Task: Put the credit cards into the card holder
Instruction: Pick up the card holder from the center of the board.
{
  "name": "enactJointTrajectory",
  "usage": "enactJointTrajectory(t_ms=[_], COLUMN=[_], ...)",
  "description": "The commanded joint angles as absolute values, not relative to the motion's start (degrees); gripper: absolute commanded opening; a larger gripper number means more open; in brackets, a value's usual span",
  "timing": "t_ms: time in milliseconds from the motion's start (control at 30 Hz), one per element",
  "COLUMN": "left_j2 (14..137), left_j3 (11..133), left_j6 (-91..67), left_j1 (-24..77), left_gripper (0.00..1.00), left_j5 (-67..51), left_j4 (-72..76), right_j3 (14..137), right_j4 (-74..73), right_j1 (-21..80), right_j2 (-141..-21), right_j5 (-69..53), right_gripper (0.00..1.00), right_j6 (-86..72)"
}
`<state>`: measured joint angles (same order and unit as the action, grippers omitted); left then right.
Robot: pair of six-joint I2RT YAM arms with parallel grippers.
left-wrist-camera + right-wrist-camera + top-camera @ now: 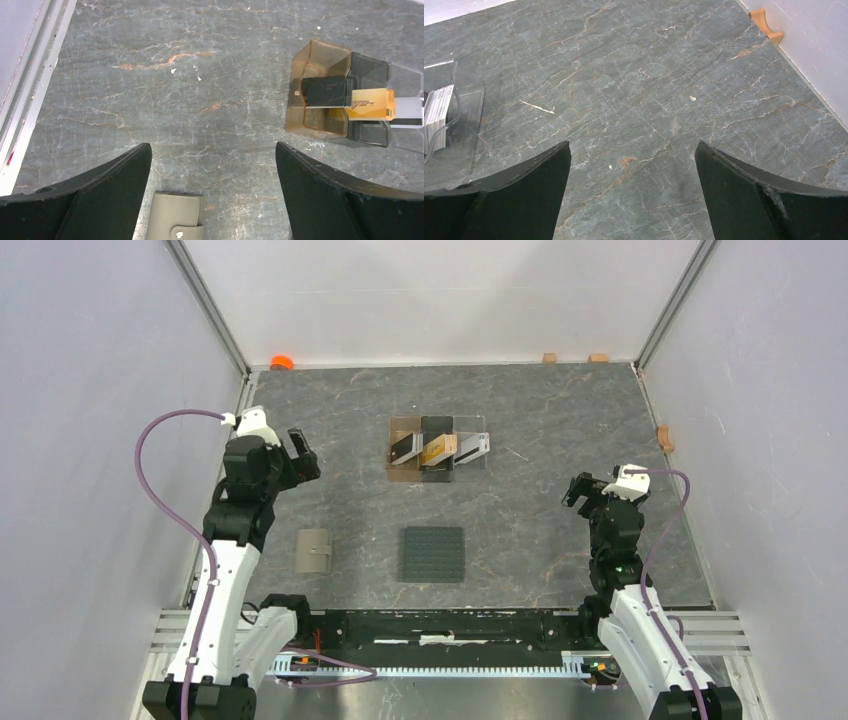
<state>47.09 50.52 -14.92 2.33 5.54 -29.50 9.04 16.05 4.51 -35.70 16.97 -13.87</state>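
Three stacks of credit cards stand in a clear three-slot stand (438, 475) at mid-table: black (404, 448), gold-orange (437, 449), white-silver (474, 447). The left wrist view shows the black stack (325, 91), the gold-orange stack (369, 103) and the white-silver one (411, 113). The olive-taupe card holder (314, 551) lies closed, snap tab fastened, at the near left; its top edge (177, 215) shows low between the left fingers. My left gripper (302, 452) hangs open above the table, left of the stand. My right gripper (580, 489) is open over bare table at the right.
A dark grey studded square mat (433, 554) lies near the front middle. Small wooden blocks (663, 437) sit along the right and back walls, and an orange object (281, 362) at the back left corner. White walls enclose the marbled table (540, 430).
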Motion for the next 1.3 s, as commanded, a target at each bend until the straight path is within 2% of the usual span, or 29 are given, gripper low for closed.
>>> enactJointTrajectory(t_ms=[0, 133, 300, 500, 733, 933, 1267], left_j2=[48.1, 48.2, 49.5, 46.2, 46.1, 46.6, 48.7], left_j3=[51.7, 51.1, 48.2, 40.9, 38.0, 30.6, 24.0], left_j6=[-16.2, -18.5, -25.5, -32.7, -43.0, -49.9, -45.8], left_j1=[2.1, 2.1, 2.1, 1.7, 1.3, 1.1, 1.1], left_gripper=[1.00, 1.00, 1.00, 1.00, 1.00, 1.00, 1.00], left_j5=[7.6, 7.7, 0.3, 1.7, 14.4, 13.5, 7.4], left_j4=[-30.6, -33.1, -38.0, -40.4, -45.5, -42.8, -32.8], right_j3=[11.7, 12.2, 12.8, 13.2, 12.9, 12.7, 12.5], right_j4=[17.5, 17.0, 16.0, 15.6, 15.6, 15.5, 16.2], right_j1=[4.7, 4.7, 4.7, 4.7, 4.7, 5.8, 6.3], right_j2=[-35.4, -35.6, -35.3, -35.4, -34.9, -34.1, -35.0], right_j5=[17.7, 17.3, 16.1, 13.1, 10.6, 12.0, 12.0], right_gripper=[0.98, 0.98, 0.98, 0.98, 0.98, 0.98, 0.98], right_j6=[-14.4, -14.2, -14.1, -14.2, -14.5, -13.6, -13.5])
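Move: The card holder lies on the table below the left gripper, about 22 cm down, some 9 cm back and 2 cm to its left. The ridged mat sits about 10 cm back and 27 cm to the left gripper's right; the card box is about 19 cm ahead and 28 cm to the right of that gripper. From the right gripper the card holder is roughly 60 cm to the left, 9 cm back and 11 cm lower. Bring the open left gripper down about 20 cm and back some 10 cm to just over the card holder, tipping the fingers steeply down by about 30 degrees, dropping its left side somewhat and swinging it counter-clockwise, mostly in the second half, so the fingers straddle the holder diagonally. Keep them wide open. Let the right gripper, also open, drift slightly left and a little up. ##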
